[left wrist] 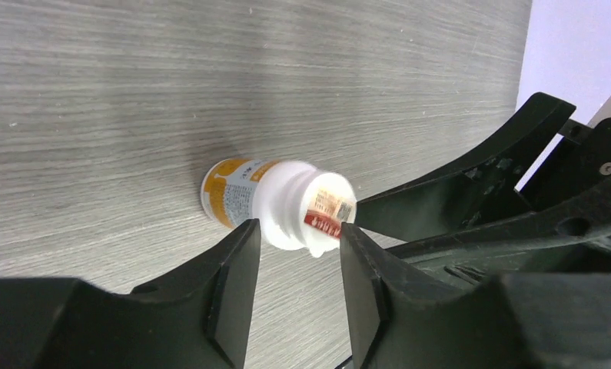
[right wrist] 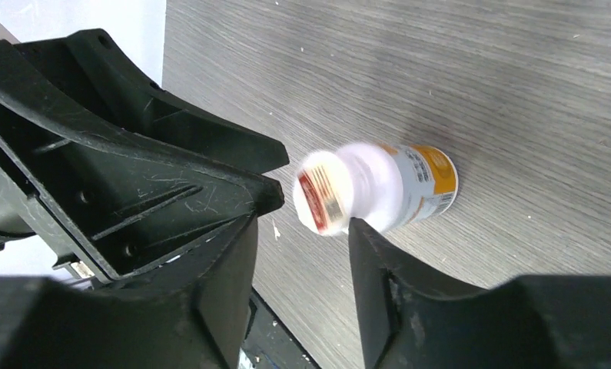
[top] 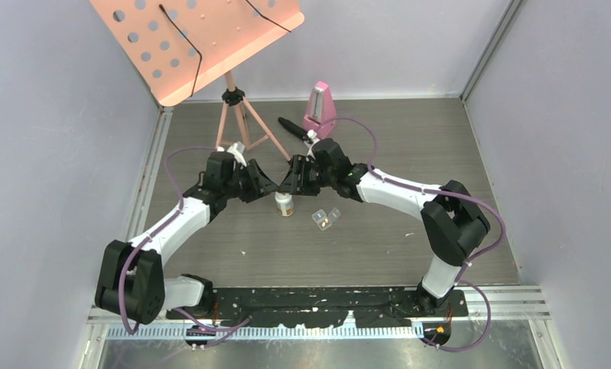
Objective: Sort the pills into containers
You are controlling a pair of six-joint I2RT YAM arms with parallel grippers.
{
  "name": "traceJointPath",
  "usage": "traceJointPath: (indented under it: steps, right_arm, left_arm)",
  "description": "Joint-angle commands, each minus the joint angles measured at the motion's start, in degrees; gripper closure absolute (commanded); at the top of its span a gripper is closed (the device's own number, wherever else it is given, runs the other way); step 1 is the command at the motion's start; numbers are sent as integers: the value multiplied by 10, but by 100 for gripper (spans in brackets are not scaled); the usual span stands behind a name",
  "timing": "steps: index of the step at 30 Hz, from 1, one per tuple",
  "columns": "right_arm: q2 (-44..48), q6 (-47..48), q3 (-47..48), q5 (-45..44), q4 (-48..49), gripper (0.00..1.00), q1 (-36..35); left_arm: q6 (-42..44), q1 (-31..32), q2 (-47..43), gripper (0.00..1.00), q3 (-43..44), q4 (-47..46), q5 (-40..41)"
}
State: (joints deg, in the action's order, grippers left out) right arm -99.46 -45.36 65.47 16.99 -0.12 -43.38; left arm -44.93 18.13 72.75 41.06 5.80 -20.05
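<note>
The containers (top: 325,217), a small clear two-compartment pill box, lie on the table right of centre. An orange-yellow speck inside it looks like pills (top: 326,223). A white-capped, orange-labelled small bottle (top: 284,204) stands on the table just left of the box. My left gripper (top: 273,189) and right gripper (top: 287,187) meet tip to tip just above and behind it. In the left wrist view the bottle (left wrist: 275,201) sits just past my open left gripper (left wrist: 298,244), not pinched. My right gripper (right wrist: 302,234) is open too, and the bottle (right wrist: 379,188) looks blurred beyond its fingertips.
A pink music stand (top: 237,115) rises at the back left, its tripod legs close behind my left gripper. A pink metronome (top: 319,110) and a dark pen-like object (top: 293,126) lie at the back. Pale walls close in both sides.
</note>
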Motion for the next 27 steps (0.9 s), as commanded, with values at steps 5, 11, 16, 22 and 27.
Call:
traceJointPath:
  steps: [5,11,16,22,27]
  right_arm:
    - [66,46,59,-25,-88,35,24]
    - [131,87,26,-86,-171,34,48]
    - [191,109,-49,-143,-254,40,95]
    - [252,129,-147,-150,-248,34,137]
    - [242,179,-180,-97,-186,22,139]
  left_arm:
    - [44,-12,-38,53,51,44,-3]
    - [77,-12,-89,49,22,95,29]
    - [77,-12,-184,41,-39,116,61]
    - [30,-12,-280,33,-122,114,64]
    - [-13,-11,-316,30,-173,91,53]
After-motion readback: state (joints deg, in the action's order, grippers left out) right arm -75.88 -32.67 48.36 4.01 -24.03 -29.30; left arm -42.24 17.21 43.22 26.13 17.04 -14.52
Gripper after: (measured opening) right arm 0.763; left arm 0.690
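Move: The open pill case lies about 13 cm to the right of my right hand, 4 cm back and some 11 cm below. The closed pill bottle stands under both hands: about 1 cm back and level sideways from the right one, its middle 6 cm down. The microphone lies some 27 cm ahead of the right hand, 6 cm to its right. From my left hand, the case is about 15 cm right, 4 cm back and 10 cm below. I back both hands off the standing bottle, first lifting them clear of its cap. My right hand then sweeps nearly 20 cm right, passing over to the far side of the pill case and sinking, fingers opening wider and dipping some 25 degrees with a clockwise turn. My left draws back about 8 cm and some 5 cm left, rising and then sinking again, its fingers opening too. ##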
